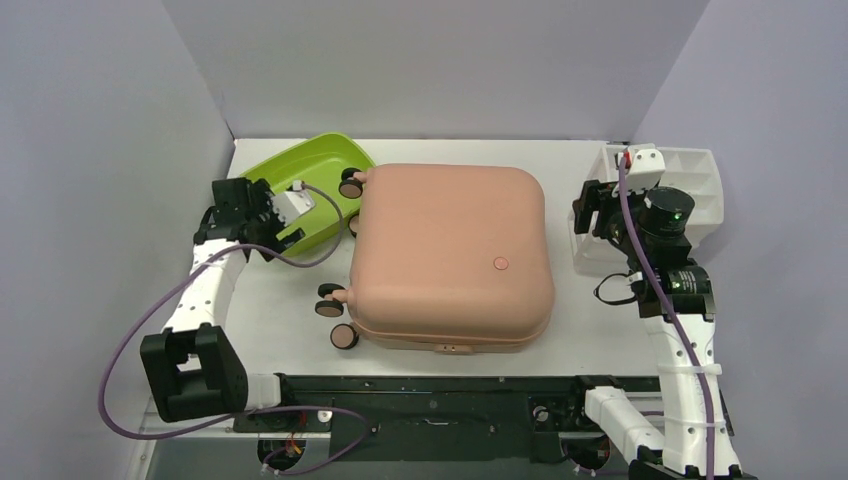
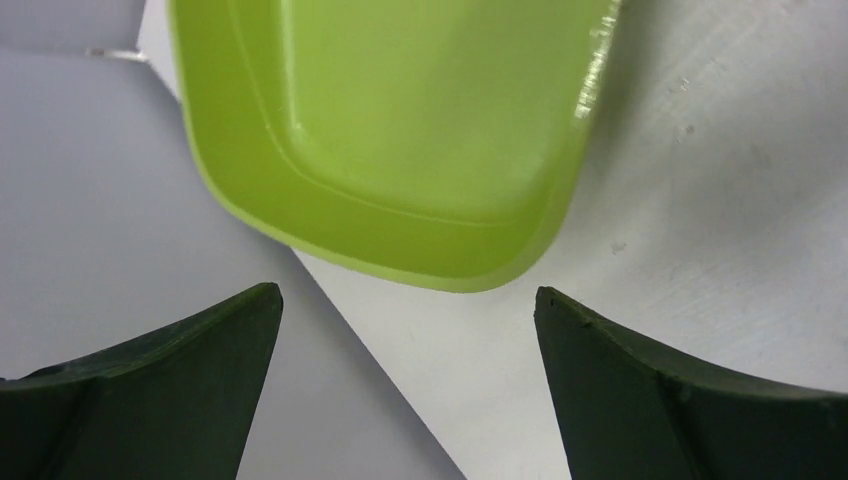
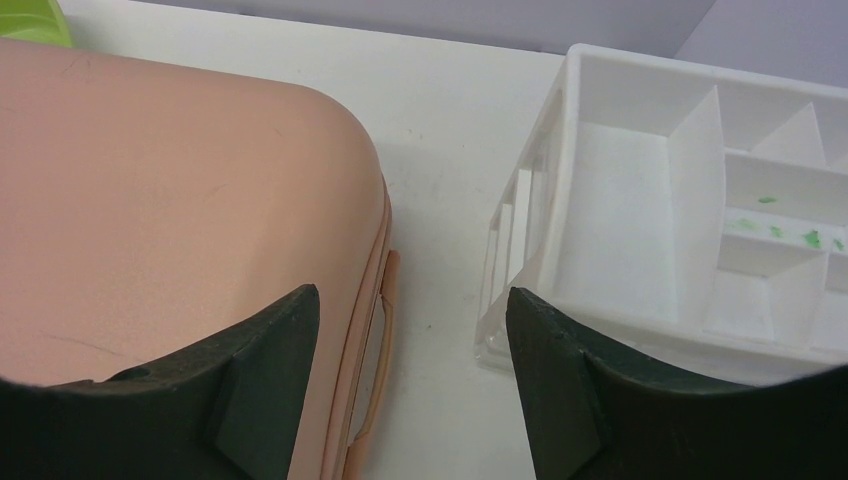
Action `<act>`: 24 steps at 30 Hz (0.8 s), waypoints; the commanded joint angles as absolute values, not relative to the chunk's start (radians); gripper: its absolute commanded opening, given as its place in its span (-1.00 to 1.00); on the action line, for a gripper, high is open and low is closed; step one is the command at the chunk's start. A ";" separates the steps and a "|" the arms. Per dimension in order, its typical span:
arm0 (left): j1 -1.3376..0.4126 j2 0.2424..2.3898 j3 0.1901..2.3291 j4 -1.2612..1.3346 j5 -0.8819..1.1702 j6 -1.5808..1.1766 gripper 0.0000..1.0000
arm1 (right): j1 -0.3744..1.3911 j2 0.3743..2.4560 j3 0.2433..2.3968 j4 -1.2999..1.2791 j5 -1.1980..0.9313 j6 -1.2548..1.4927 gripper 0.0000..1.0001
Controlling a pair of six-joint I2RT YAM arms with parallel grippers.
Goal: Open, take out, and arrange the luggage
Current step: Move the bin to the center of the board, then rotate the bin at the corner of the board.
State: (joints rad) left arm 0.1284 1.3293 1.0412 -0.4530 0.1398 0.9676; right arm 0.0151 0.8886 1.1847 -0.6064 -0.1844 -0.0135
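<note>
The luggage [image 1: 450, 255] is a salmon-pink hard-shell suitcase lying flat and closed in the middle of the table, its wheels [image 1: 343, 337] pointing left. The right wrist view shows its right side [image 3: 170, 190] and side handle [image 3: 385, 330]. My left gripper [image 1: 232, 200] is left of the suitcase, by the near-left corner of the lime-green tub [image 1: 300, 180]. Seen from the wrist, the left gripper [image 2: 408, 288] is open and empty. My right gripper [image 1: 595, 210] hovers between the suitcase and the white organizer [image 1: 690, 190]. Its wrist view shows the right gripper [image 3: 410, 290] open over the gap, holding nothing.
The green tub [image 2: 400, 130] sits at the back left, touching the suitcase's wheels, close to the left wall [image 2: 100, 200]. The white organizer [image 3: 690, 200] stands at the back right, with several compartments. Walls close off the left, back and right.
</note>
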 commanded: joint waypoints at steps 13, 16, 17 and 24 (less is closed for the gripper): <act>0.134 1.621 1.234 -0.828 0.385 1.371 0.77 | 0.024 0.865 1.146 -0.556 -0.175 -0.018 0.28; 0.134 1.631 1.211 -0.794 0.374 1.350 0.71 | 0.024 0.868 1.143 -0.550 -0.175 -0.015 0.27; 0.131 1.632 1.194 -0.780 0.370 1.340 0.66 | 0.025 0.870 1.144 -0.549 -0.176 -0.014 0.27; 0.109 1.617 1.101 -0.591 0.223 1.109 -0.17 | 0.025 0.871 1.141 -0.546 -0.172 -0.013 0.27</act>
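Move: Ahead of the left hand, about 11 cm out and 5 cm to its right, lies the middle of the green bin, some 13 cm lower; the bin's near corner is almost straight below, roughly 10 cm down. The suitcase's middle is about 32 cm to the hand's right and 2 cm nearer the base, and its far wheels about 13 cm right, 9 cm ahead. From the right hand, the bin is roughly 57 cm left, 20 cm ahead and 30 cm down. Sinking about 10 cm onto the near corner of the green bin, the left hand also slips some 3 cm right and a little back. Its fingers tip down by over 20 degrees while the wrist swings clockwise about as much; late in the descent the wide-open fingers close to roughly half, one on each side of the rim just beyond that corner. A firm pinch can't be seen yet. ##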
